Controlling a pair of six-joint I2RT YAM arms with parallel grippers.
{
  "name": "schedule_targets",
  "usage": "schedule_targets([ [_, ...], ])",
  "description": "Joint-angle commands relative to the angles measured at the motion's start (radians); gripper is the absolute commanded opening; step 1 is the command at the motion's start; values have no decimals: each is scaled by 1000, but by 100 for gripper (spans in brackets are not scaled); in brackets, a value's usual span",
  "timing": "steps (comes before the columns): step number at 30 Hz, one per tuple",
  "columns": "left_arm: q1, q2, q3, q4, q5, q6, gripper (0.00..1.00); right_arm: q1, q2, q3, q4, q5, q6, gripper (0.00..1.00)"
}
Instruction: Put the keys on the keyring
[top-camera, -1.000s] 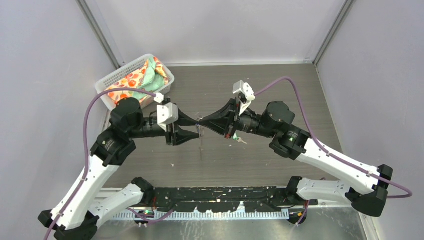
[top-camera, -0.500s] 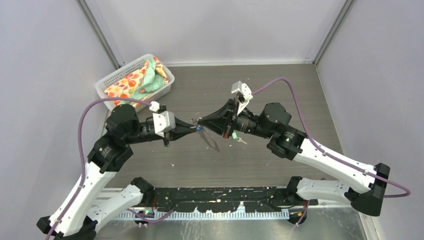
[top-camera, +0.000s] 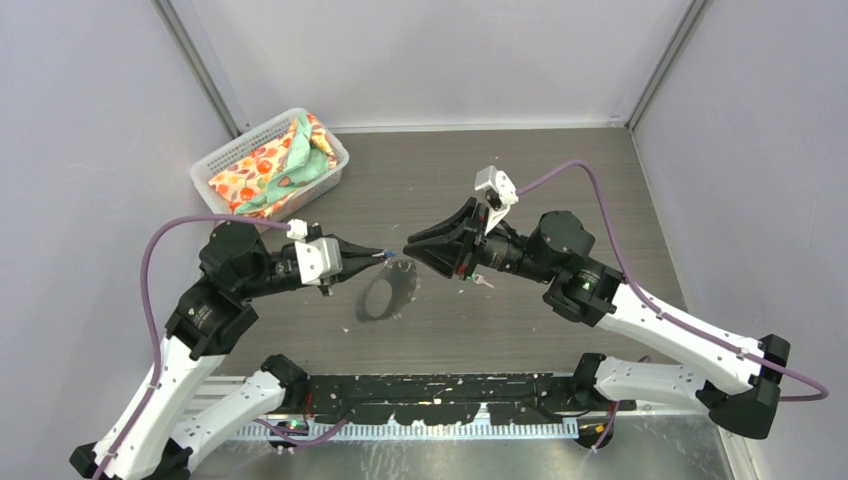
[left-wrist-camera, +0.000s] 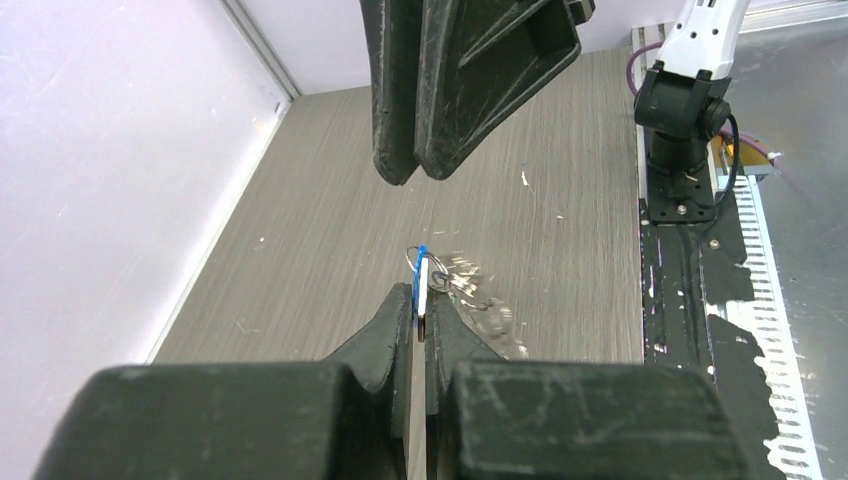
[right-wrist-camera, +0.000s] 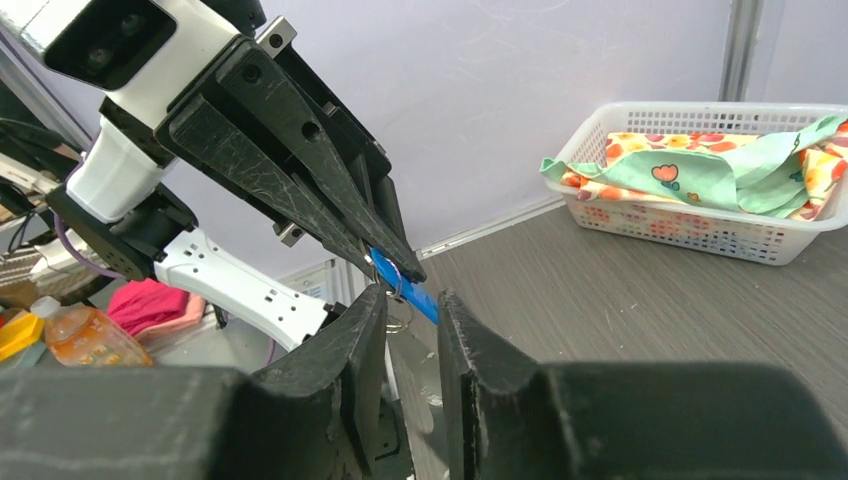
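My left gripper (top-camera: 384, 254) is shut on the blue-tagged key (left-wrist-camera: 421, 283), raised over the middle of the table. The keyring (top-camera: 361, 303), a thin grey wire loop, dangles blurred from that key below the left fingertips; it shows as a blur (left-wrist-camera: 482, 305) in the left wrist view. My right gripper (top-camera: 410, 247) faces the left one tip to tip, a small gap away, jaws open. In the right wrist view the blue tag (right-wrist-camera: 408, 287) lies just beyond my right gripper (right-wrist-camera: 412, 300), held in the left fingertips. The green-tagged key (top-camera: 481, 281) lies on the table under the right wrist.
A white mesh basket (top-camera: 226, 158) with patterned cloths stands at the back left, and shows as a basket (right-wrist-camera: 690, 235) in the right wrist view. Grey walls close in the table on three sides. Small specks litter the wood surface.
The left gripper closed on the blue tag and drew back left. The right gripper opened and let go, backing off right. The keyring swung down and now hangs from the left side.
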Motion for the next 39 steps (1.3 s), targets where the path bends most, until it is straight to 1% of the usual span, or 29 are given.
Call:
schedule_targets([
  [1, 0, -3, 10, 49, 0, -11, 0, -1, -49, 6, -8, 33, -22, 31],
  [5, -1, 1, 9, 48, 4, -13, 0, 0, -73, 1, -46, 50, -42, 33],
  [7, 0, 1, 9, 47, 14, -8, 0, 0, -82, -6, -61, 56, -48, 36],
  [10, 0, 0, 15, 49, 41, 14, 1, 0, -82, -13, -95, 39, -63, 47],
  [13, 0, -4, 17, 48, 71, 46, 1, 1, -71, -3, -155, -10, -95, 58],
  [15, 0, -5, 18, 61, 76, 47, 0, -1, -67, 3, -206, -38, -130, 71],
  [16, 1, -5, 20, 67, 80, 46, 0, 1, -69, 0, -240, -36, -149, 74],
  [18, 0, -1, 27, 81, 87, 42, 1, -1, -83, -20, -274, -8, -172, 77],
  [21, -1, 11, 37, 101, 76, 34, 1, 0, -118, -83, -263, 23, -176, 81],
  [22, -1, 14, 37, 115, 65, 18, 1, -1, -131, -104, -262, 34, -178, 83],
  [23, 1, 18, 36, 130, 54, 2, 1, 0, -139, -123, -264, 45, -181, 97],
  [24, -1, 22, 33, 144, 48, -9, 0, 1, -145, -141, -267, 58, -181, 99],
  [25, 0, 24, 31, 157, 47, -17, 0, 1, -152, -169, -258, 75, -176, 100],
  [28, 0, 38, 38, 176, 69, -30, 0, 0, -165, -260, -142, 69, -149, 100],
  [33, 0, 60, 69, 182, 72, -38, 0, 1, -111, -331, -5, 37, -92, 100],
  [36, 0, 62, 75, 184, 69, -36, 0, 0, -66, -393, 142, 20, -44, 100],
  [39, 1, 64, 79, 193, 69, -39, 1, 0, -7, -450, 303, 47, -14, 100],
])
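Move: The keyring, a flat metal plate edged with small rings, hangs with its middle about 10 cm below the right hand, 5 cm left and 2 cm back. The blue key it hangs from is 4 cm left of the right hand, 1 cm back and at its height. The green-tagged key lies on the table some 15 cm ahead, 13 cm right and 40 cm down. From the left hand, the plate is about 10 cm below and 1 cm right. Right hand sinks about 17 cm towards the hanging keyring, fingers opening wide; left keeps pinching the blue key. ##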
